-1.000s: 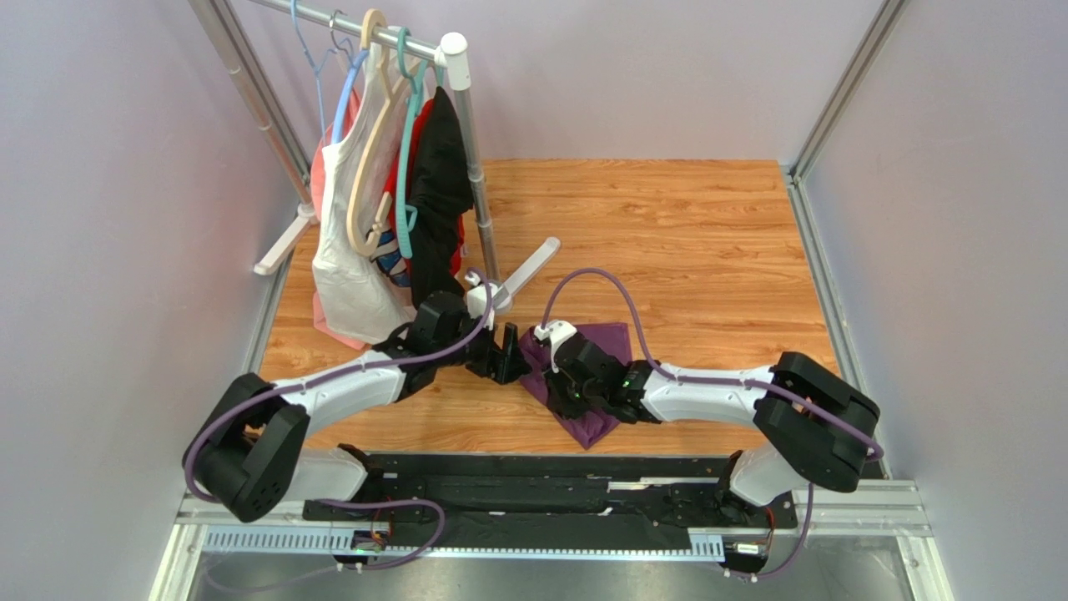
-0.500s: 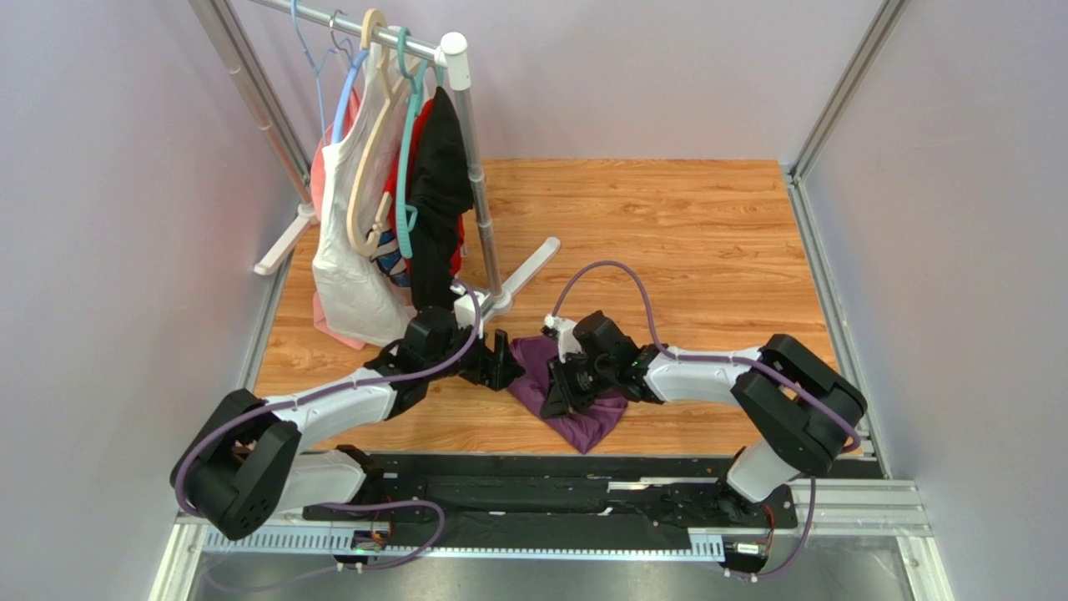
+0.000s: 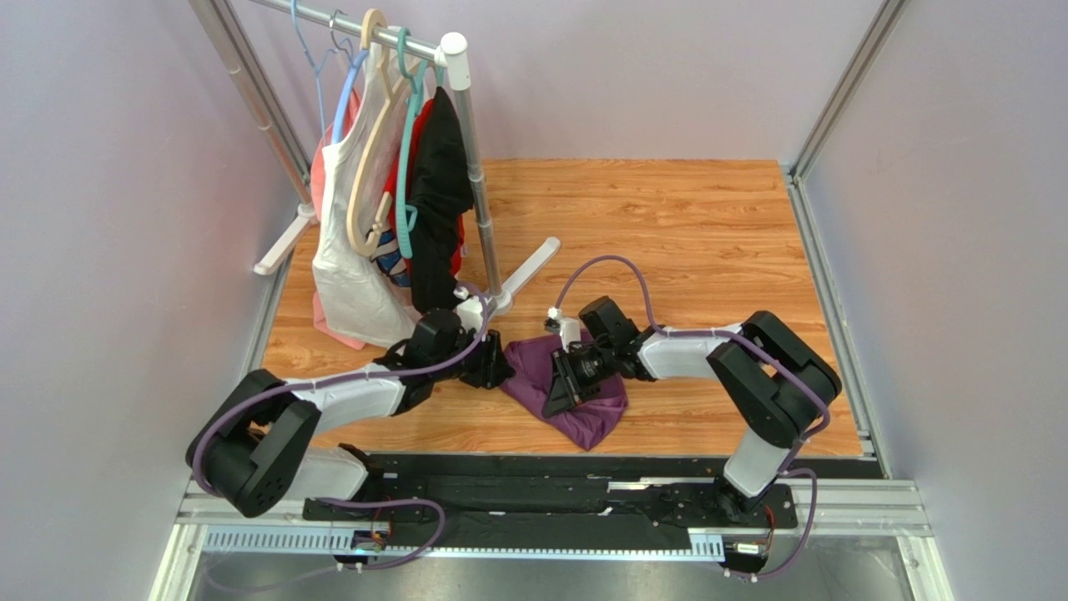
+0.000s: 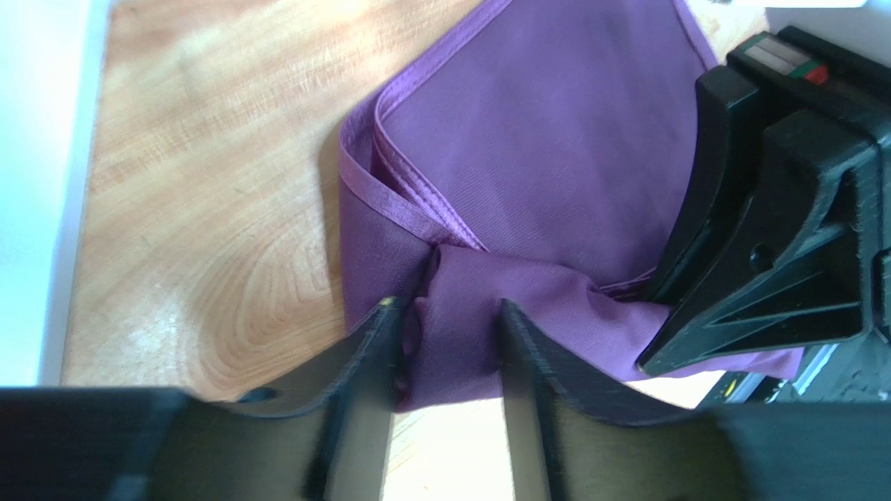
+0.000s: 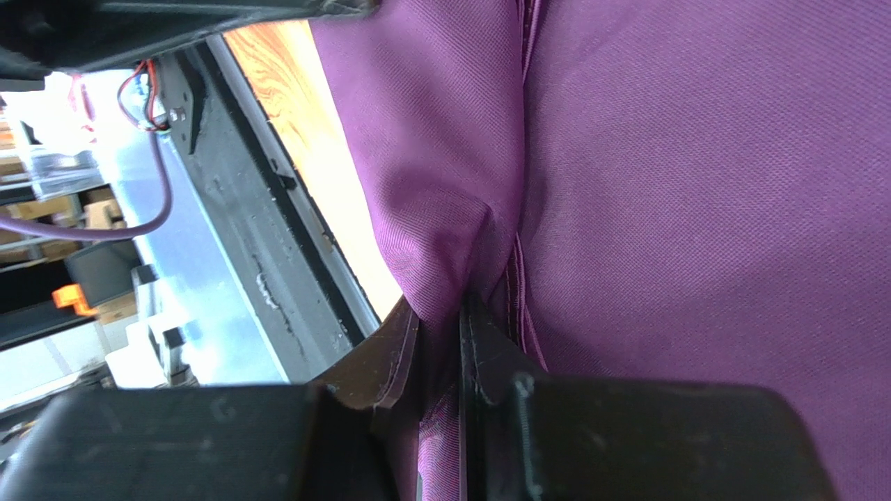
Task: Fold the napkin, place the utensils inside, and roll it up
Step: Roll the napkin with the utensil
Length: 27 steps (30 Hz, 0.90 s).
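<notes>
The purple napkin [image 3: 583, 411] lies bunched and partly rolled on the wooden table [image 3: 702, 238], near its front edge. My left gripper [image 3: 499, 364] reaches in from the left. In the left wrist view its fingers close on a thick rolled end of the napkin [image 4: 544, 136], and cloth fills the gap of the left gripper [image 4: 447, 308]. My right gripper [image 3: 559, 391] is shut on a pinched fold of the napkin [image 5: 711, 157], with cloth squeezed between the tips of the right gripper [image 5: 439, 308]. The right gripper [image 4: 774, 230] also shows in the left wrist view. The utensils are hidden.
A clothes rack [image 3: 458, 138] with white, red and black garments [image 3: 389, 213] on hangers stands at the back left; its white foot [image 3: 529, 268] reaches toward the napkin. A black rail [image 3: 552, 482] runs along the near edge. Walls close in both sides.
The napkin and both grippers are still in about the same place. The left jaws, wide open before, have closed in on the napkin's rolled end. The right grip is unchanged.
</notes>
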Motion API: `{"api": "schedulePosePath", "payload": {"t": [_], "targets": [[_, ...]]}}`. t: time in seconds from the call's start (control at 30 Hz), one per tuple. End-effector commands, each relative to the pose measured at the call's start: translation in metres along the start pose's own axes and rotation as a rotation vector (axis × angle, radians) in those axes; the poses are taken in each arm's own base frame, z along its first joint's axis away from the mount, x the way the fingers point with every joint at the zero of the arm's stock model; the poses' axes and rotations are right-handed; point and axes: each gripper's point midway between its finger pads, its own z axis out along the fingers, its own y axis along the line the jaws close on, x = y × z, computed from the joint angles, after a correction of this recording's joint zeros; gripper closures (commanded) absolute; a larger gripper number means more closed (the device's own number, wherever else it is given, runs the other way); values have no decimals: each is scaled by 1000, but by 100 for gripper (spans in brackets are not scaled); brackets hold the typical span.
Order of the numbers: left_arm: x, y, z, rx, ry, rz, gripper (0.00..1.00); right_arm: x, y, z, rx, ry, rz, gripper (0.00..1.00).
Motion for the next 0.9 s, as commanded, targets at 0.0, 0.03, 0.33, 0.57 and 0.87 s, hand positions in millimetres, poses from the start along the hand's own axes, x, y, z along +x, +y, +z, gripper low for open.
{"api": "schedulePosePath", "payload": {"t": [0.0,0.03,0.33,0.57,0.87], "targets": [[-14,-6,6,31,-37,9,60,40,-36,0,105,132,98,100],[-15,-6,7,29,-37,15,64,38,-35,1,103,129,97,100],[-8,8,15,-46,62,20,100,27,-31,-2,105,105,84,80],[0,12,20,-56,137,11,100,15,-20,-30,191,35,47,45],[9,12,28,-40,202,6,100,1,-11,-102,405,-271,-51,31]]}}
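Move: Just below the left hand, about 1 cm down between its half-open fingers, lies the left end of the napkin's rolled edge; the rack foot is roughly 10 cm ahead and 1 cm to the left. The right hand already pinches this roll, with the left end about 7 cm to its left and 5 cm ahead. The roll's right end lies some 7 cm right of the right hand and 4 cm back, the flat part 8 cm ahead and 1 cm right. Shutting its fingers on the left end of the rolled edge, the left hand pinches it and eases about 2 cm down, with a little forward and right. The right hand holds still until that grip is closed, then opens, lets go of the roll and speeds some 6 cm right and 4 cm up towards the roll's right end, fingers tipping more steeply down and still spreading. ##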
